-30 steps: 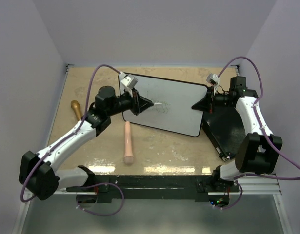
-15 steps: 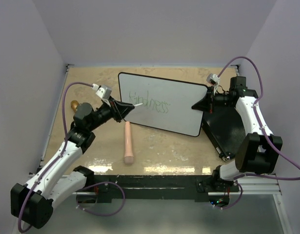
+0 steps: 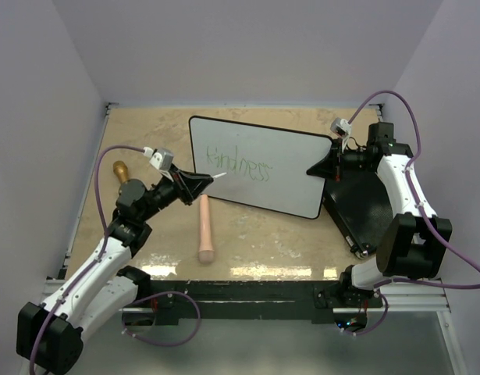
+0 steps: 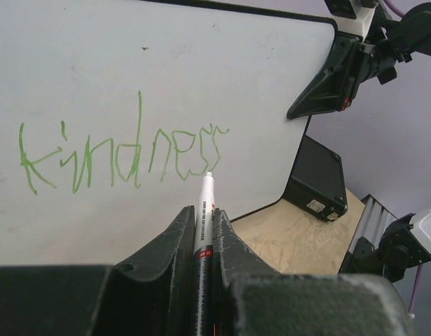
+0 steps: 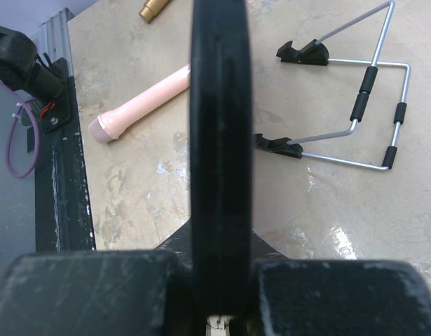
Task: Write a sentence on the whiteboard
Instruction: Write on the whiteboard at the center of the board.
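The whiteboard [image 3: 286,176] stands tilted at mid-table, and its right edge [image 5: 219,105] is clamped in my shut right gripper [image 3: 321,168] [image 5: 219,262]. The only green word on the board [image 3: 238,164] [image 4: 124,154] reads "kindness". My left gripper [image 3: 202,182] [image 4: 204,215] is shut on a white marker [image 4: 207,185] at the board's lower left. In the left wrist view, the marker tip points just under the end of the word. Whether the tip touches the board I cannot tell.
A pink cylinder [image 3: 204,228] lies in front of the board. A brass-coloured object [image 3: 121,169] lies at the left. A black flat case [image 3: 357,203] lies under the right arm. A wire stand [image 5: 369,105] sits behind the board.
My left arm has drawn back from over the middle of the board to its lower left, uncovering the green word. The right arm and the board have not moved.
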You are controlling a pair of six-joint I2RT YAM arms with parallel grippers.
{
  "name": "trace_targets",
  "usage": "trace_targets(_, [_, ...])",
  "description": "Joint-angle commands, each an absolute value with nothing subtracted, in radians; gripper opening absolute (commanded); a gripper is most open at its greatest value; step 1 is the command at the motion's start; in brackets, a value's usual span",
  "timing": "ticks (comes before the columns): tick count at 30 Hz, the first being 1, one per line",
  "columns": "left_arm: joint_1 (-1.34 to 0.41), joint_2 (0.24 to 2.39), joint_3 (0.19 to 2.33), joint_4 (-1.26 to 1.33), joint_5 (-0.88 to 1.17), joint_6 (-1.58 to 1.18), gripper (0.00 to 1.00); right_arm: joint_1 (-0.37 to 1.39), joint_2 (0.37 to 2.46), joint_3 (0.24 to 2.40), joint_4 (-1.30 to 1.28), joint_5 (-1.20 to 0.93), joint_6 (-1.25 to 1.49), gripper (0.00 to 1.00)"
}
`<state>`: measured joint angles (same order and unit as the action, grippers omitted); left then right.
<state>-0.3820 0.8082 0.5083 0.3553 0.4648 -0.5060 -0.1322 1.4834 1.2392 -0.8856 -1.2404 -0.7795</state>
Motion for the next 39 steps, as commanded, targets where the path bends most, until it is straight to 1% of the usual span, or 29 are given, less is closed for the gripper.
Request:
trace_targets(1, [-0.484, 0.807, 0.491, 0.443, 0.384, -0.5, 0.0, -0.143, 1.439, 1.25, -0.884, -1.177, -0.815, 0.0])
trace_targets(3, [-0.591, 0.84, 0.509, 0.431, 0.318, -0.448, 0.0, -0.147, 1.439, 1.249, -0.884, -1.178, -0.815, 0.0])
trace_targets(4, [-0.618, 0.854, 0.515, 0.423, 0.27, -0.433, 0.0, -0.149, 1.437, 1.249, -0.884, -1.178, -0.815, 0.0])
trace_targets(15, [-0.779, 0.931, 0.457, 0.544, 0.147, -0.423, 0.0, -0.155, 1.445, 1.243, -0.881, -1.177, -0.815, 0.0])
trace_targets(27, [-0.88, 0.943, 0.407, 0.614, 0.026, -0.442, 0.0, -0.155, 1.447, 1.241, -0.879, -1.18, -0.815, 0.0])
trace_targets(39, [-0.913, 0.924, 0.38, 0.643, -0.049, -0.448, 0.0, -0.158, 1.443, 1.241, -0.882, -1.187, -0.818, 0.0])
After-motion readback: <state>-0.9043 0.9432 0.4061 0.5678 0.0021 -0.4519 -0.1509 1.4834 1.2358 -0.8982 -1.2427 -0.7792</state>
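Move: The marker is already in the left hand. The blank strip of whiteboard under the end of "kindness" lies roughly 16 cm to that hand's right, 4 cm ahead and 4 cm lower. The word's middle is some 10 cm right, 8 cm ahead and slightly above; the pink microphone lies on the table almost straight below, about 23 cm down. From the right hand, gripping the board's right edge, that strip is about 15 cm left, level fore and aft, and 6 cm lower. Marker still pinched and its tip clear of the whiteboard, the left hand sweeps about 8 cm to the right across the board's front towards the blank part under the end of "kindness", while drawing back and sinking about 5 cm each. It goes quickly at first, then eases to a near stop, fingers unchanged. The right hand keeps its grip on the board's right edge. ##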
